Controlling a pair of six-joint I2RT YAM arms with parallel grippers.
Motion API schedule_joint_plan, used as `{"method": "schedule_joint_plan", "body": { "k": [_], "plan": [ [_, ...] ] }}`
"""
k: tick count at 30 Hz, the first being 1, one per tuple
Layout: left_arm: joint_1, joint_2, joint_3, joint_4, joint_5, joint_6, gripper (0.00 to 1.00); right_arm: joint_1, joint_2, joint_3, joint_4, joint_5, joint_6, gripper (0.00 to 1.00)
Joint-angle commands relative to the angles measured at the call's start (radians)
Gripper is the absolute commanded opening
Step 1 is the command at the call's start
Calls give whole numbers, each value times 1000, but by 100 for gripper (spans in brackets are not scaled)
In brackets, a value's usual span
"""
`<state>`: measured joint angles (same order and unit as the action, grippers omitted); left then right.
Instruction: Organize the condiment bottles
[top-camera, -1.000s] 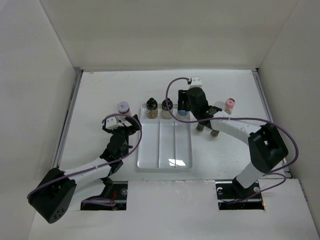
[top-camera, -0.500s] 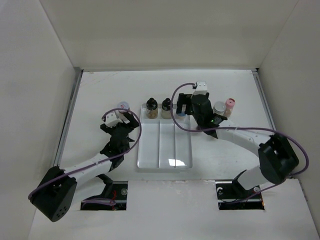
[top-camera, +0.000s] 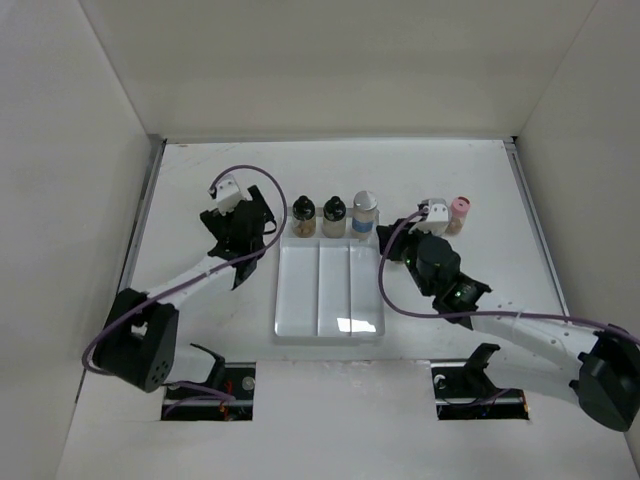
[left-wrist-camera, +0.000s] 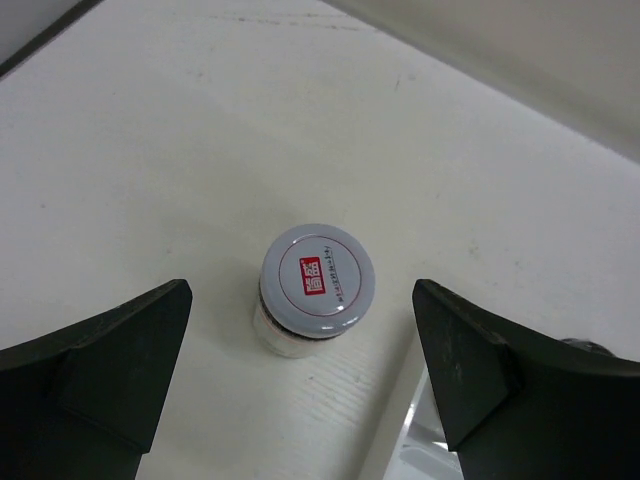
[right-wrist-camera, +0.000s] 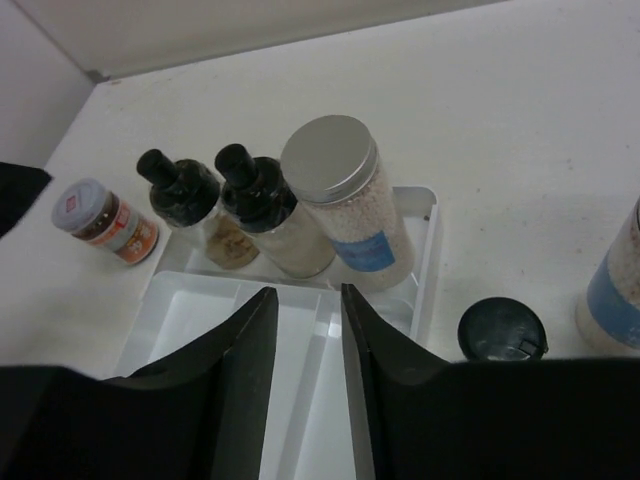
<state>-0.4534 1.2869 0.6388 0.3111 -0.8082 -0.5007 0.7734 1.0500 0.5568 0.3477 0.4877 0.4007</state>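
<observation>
Three condiment bottles stand across the far end of the white tray (top-camera: 285, 300): two black-capped ones (top-camera: 304, 215) (top-camera: 334, 214) and a silver-capped one with a blue label (top-camera: 365, 212). My left gripper (top-camera: 248, 216) (left-wrist-camera: 302, 292) hangs wide open over a grey-capped jar (left-wrist-camera: 318, 278) left of the tray; that jar stands below and a little outward of the fingers, untouched. My right gripper (top-camera: 398, 250) (right-wrist-camera: 305, 300) sits just near of the silver-capped bottle (right-wrist-camera: 340, 195), above the tray's right side. Its jaws are nearly together with nothing between them.
A pink-capped jar (top-camera: 459, 211) stands right of the tray. The right wrist view shows a small black-capped jar (right-wrist-camera: 503, 330) and a blue-labelled bottle (right-wrist-camera: 615, 290) on the table right of the tray (right-wrist-camera: 425, 245). White walls enclose the table.
My right gripper let go of the silver-capped bottle at the tray's far right, drew back toward me and closed. My left gripper moved farther away, over the grey-capped jar.
</observation>
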Motion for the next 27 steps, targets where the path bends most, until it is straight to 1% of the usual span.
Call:
{"method": "schedule_joint_plan", "body": {
  "k": [1,2,4,5,6,8,13,15,18,20,21,22,23,24,25,27],
  "plan": [
    [34,90,88,-79,57,24,94,30,-28,-11,125,11,15,40],
    [44,115,99,-70,50,31,94,30,-21,-15,135,11,15,47],
    [55,150,111,-53,43,39,94,30,-1,-21,149,0,18,68],
    [63,172,119,-47,44,44,94,30,5,-21,148,-8,18,76],
    [69,196,131,-47,50,47,94,31,8,-24,152,-11,18,82],
    [75,235,154,-46,60,47,94,31,10,-28,154,-12,20,88],
    [75,290,194,-18,84,57,93,40,21,-26,154,-29,17,88],
    [77,322,219,-24,87,68,90,42,24,-24,154,-28,15,88],
    [78,336,210,-12,92,64,86,42,33,-23,151,-31,15,88],
    [84,353,211,-3,99,60,79,42,31,-21,154,-28,12,88],
    [86,354,213,-1,107,60,74,42,31,-23,154,-28,12,88],
    [88,351,210,0,106,60,68,42,36,-23,155,-29,12,88],
    [88,339,202,3,98,59,59,42,44,-23,157,-31,12,88],
    [88,325,190,12,89,57,52,42,47,-23,155,-31,12,88],
    [85,306,176,23,75,59,47,42,47,-21,151,-31,10,88],
    [74,246,145,23,28,68,42,42,38,-24,157,-28,9,88]
  ]
}}
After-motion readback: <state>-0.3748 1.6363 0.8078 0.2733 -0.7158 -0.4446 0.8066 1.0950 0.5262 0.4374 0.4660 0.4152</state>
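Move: The grey-lidded condiment jar stands about 5 cm ahead of the open left hand, in line with it sideways, its middle some 9 cm lower. Level with the jar, the nearer black-capped bottle in the tray is roughly 14 cm to the jar's right, and the second black-capped bottle about 21 cm to its right. From the right hand, the jar lies about 31 cm left, 10 cm ahead and some 12 cm down. The grey-lidded jar is met from above and behind by the left hand, which sinks about 7 cm while reaching some 5 cm forward, its fingers tipping roughly 15 degrees further down. It slows, then closes, pinching the jar just at the lid between both pads. The right hand opens wide and eases barely 2 cm left beside the tray. ##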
